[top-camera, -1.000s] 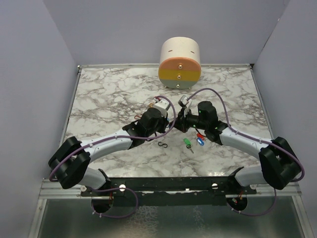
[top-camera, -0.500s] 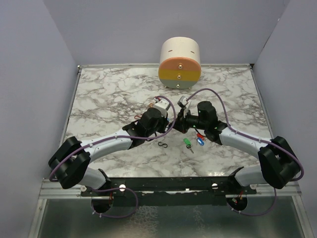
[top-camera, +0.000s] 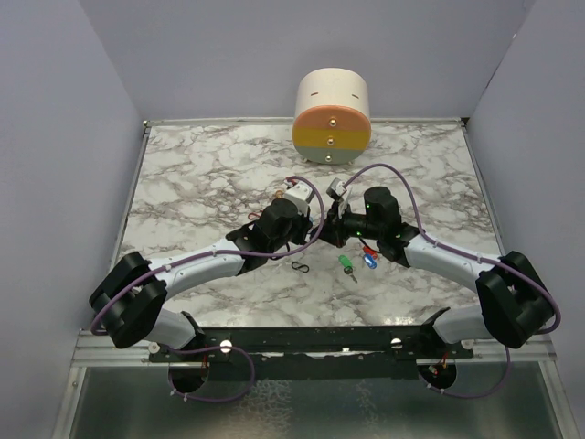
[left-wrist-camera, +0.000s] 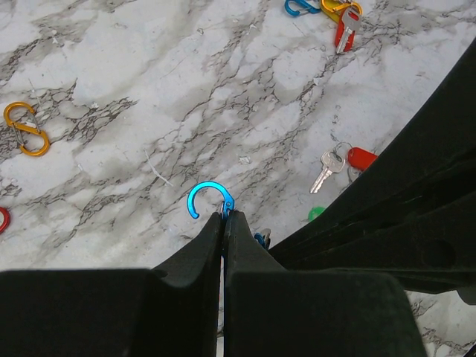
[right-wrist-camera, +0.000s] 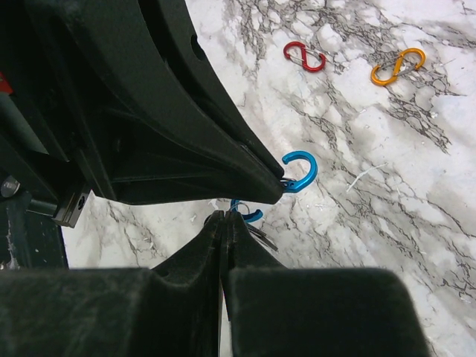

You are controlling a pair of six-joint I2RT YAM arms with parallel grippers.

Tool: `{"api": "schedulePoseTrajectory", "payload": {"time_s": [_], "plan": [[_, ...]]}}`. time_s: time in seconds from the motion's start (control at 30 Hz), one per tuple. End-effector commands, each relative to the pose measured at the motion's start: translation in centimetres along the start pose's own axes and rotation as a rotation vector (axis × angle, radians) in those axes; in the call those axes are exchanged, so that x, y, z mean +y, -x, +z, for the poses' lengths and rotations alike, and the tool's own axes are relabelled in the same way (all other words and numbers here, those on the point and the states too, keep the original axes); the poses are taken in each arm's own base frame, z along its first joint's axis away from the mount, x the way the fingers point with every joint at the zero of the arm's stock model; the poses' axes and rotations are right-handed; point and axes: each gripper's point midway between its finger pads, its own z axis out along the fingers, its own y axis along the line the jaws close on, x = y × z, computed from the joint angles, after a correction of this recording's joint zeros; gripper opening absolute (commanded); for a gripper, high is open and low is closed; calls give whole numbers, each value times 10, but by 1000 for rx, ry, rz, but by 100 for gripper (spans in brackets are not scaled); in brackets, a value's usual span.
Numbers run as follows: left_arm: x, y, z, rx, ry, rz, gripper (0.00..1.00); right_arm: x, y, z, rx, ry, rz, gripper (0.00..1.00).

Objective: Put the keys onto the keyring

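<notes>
The keyring is a blue S-shaped clip (left-wrist-camera: 208,197) and my left gripper (left-wrist-camera: 224,217) is shut on its middle, one hook poking out past the tips. In the right wrist view the same clip (right-wrist-camera: 301,172) sticks out of the left fingers. My right gripper (right-wrist-camera: 225,217) is shut on what looks like a key, with a thin dark blade (right-wrist-camera: 258,236) beside the clip's lower hook. Both grippers (top-camera: 315,222) (top-camera: 333,225) meet tip to tip mid-table. On the marble lie a red key (left-wrist-camera: 343,161), a green key (top-camera: 345,263) and a blue key (top-camera: 368,262).
A cream drum with orange, yellow and grey bands (top-camera: 332,114) stands at the back edge. Loose clips lie around: orange (left-wrist-camera: 24,128), red (right-wrist-camera: 303,56), black (top-camera: 300,267). A cluster of clips with a red key (left-wrist-camera: 343,30) lies further off.
Almost nothing: both grippers stay shut and tip to tip at mid-table, with only a very slight shift of the wrists.
</notes>
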Motion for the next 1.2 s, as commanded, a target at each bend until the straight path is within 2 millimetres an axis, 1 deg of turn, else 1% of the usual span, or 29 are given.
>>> {"api": "schedulePoseTrajectory", "payload": {"time_s": [0.0,0.2,0.4,0.43,0.53,0.57,0.6,0.77,0.87,0.97,1.07,1.13,1.17], "plan": [[-3,10,3,-32,-7,-14,0,2,6,-1,-11,23,-24,1],[-4,12,5,-37,-4,-22,0,1,4,-1,-5,20,-20,1],[0,13,6,-40,23,-34,0,2,2,-1,3,19,-15,1],[1,14,6,-42,28,-36,3,2,2,-2,4,19,-14,1],[3,18,6,-53,45,-44,26,2,1,-3,7,17,-8,1],[4,19,6,-56,52,-47,35,3,0,-3,9,16,-7,1],[5,20,5,-61,57,-49,41,3,1,-4,7,17,-7,1],[9,28,4,-81,88,-60,62,3,0,-6,6,8,0,1],[15,30,2,-90,123,-65,68,1,1,-7,5,-11,5,1],[21,31,-4,-105,154,-77,69,-3,2,-9,3,-39,8,1],[29,28,-11,-113,181,-83,74,-14,4,-9,6,-106,25,1],[33,24,-16,-113,194,-84,81,-25,5,-10,10,-167,45,1],[36,22,-18,-113,203,-85,87,-33,5,-10,13,-204,59,1]]}}
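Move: The left fingers already pinch the blue carabiner; the keyring in the right fingers sits about 2 cm back, 2 cm to the right and a touch lower. On the table some 11 cm below, the black carabiner is roughly 2 cm back and 3 cm left, the green key 2 cm back and 9 cm right, and the red carabiner 13 cm ahead and 14 cm left. From the right hand the blue carabiner is about 2 cm ahead, 2 cm left and 1 cm higher. The left hand first eases down about half a centimetre with the blue carabiner still pinched, then spreads its fingers wide to let go and backs off, forward and to its left by some 2 cm each way, rising over 1 cm and swinging about 10 degrees counter-clockwise, away from the keyring. Meanwhile the right hand stays within a centimetre of its place, its fingers shut and keeping their hold on the keyring. ##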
